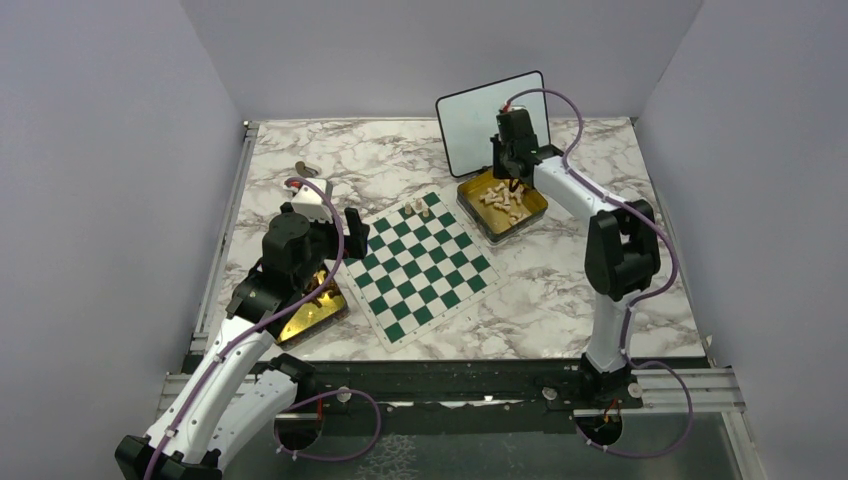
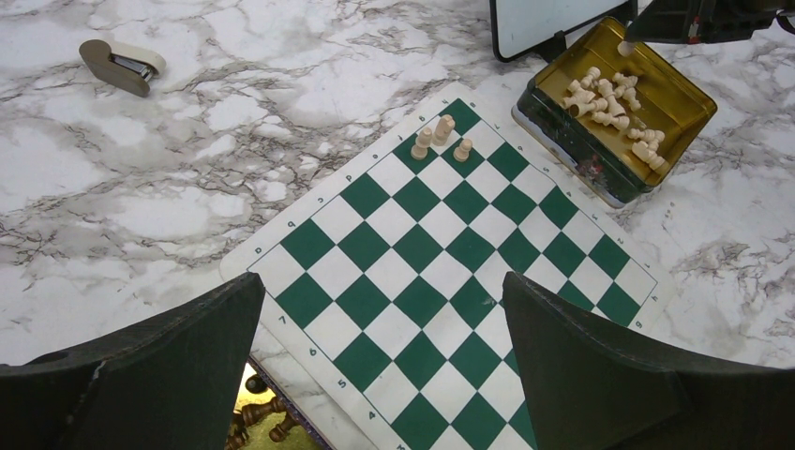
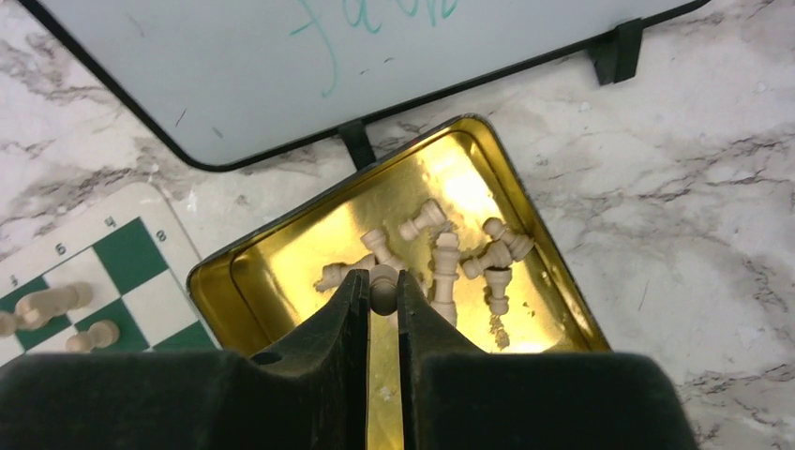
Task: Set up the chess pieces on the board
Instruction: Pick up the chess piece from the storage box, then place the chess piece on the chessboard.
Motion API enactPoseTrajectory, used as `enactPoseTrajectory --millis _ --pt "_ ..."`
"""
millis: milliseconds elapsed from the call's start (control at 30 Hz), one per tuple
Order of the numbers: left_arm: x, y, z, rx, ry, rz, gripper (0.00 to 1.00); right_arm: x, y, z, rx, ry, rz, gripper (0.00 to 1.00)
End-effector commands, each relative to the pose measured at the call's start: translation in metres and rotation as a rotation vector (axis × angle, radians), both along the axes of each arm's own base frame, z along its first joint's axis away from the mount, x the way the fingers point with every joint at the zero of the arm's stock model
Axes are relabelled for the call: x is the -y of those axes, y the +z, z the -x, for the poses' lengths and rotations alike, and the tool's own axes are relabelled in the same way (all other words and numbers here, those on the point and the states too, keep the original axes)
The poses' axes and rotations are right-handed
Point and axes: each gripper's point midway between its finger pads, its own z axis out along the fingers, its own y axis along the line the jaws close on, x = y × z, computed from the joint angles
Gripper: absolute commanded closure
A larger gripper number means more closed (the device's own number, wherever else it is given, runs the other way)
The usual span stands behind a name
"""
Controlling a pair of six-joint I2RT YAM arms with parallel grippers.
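The green and white board lies at the table's middle, with three pale chess pieces standing at its far corner. More pale pieces lie loose in a gold tin just right of the board. My right gripper hangs over that tin, shut on one pale piece by its rounded head. At the board's left edge my left gripper is held above the squares, open and holding nothing. Dark pieces lie in a second tin under it.
A small framed whiteboard stands upright right behind the right tin. A stapler lies on the marble at the back left. Grey walls close in the table on three sides.
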Motion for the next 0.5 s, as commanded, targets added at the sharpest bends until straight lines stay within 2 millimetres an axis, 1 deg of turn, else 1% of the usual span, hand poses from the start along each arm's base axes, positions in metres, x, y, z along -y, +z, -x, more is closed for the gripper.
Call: enactPoseTrajectory --millis 0,200,300,367,467 --pt "0.0 0.004 -0.001 0.022 0.001 -0.005 0.01 -0.029 0.018 0.025 -0.014 0.074 -0.093 0.87" --pt "0.0 0.003 -0.001 0.021 0.0 -0.006 0.01 -0.072 0.02 0.049 -0.011 0.157 -0.123 0.87" --pt "0.0 0.004 -0.001 0.024 0.001 -0.005 0.01 -0.099 0.02 0.061 0.001 0.207 -0.131 0.87" --pt "-0.001 0.004 -0.001 0.024 0.002 -0.005 0.01 -0.12 0.017 0.072 0.007 0.252 -0.129 0.87" --pt "-0.001 0.005 0.0 0.027 0.004 -0.005 0.01 -0.142 0.014 0.08 0.021 0.287 -0.125 0.87"
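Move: The right hand already holds a light chess piece over the far half of the storage box, whose middle is about 3 cm to the right, 4 cm back and 8 cm below. The board's near standing piece is roughly 16 cm to the left, 5 cm back and 8 cm lower; the middle standing piece is about 17 cm left and 3 cm back, the outer one 20 cm left and 4 cm back. From the left hand, the near standing piece is some 18 cm ahead, 14 cm right and 19 cm below. Carry the gripped piece with the right hand from over the storage box towards the standing pieces, about 11 cm left while drawing back some 7 cm, gathering speed and staying at nearly the same height. Swing the wrist about 15 degrees counter-clockwise on the way and keep the fingers closed on the piece. ##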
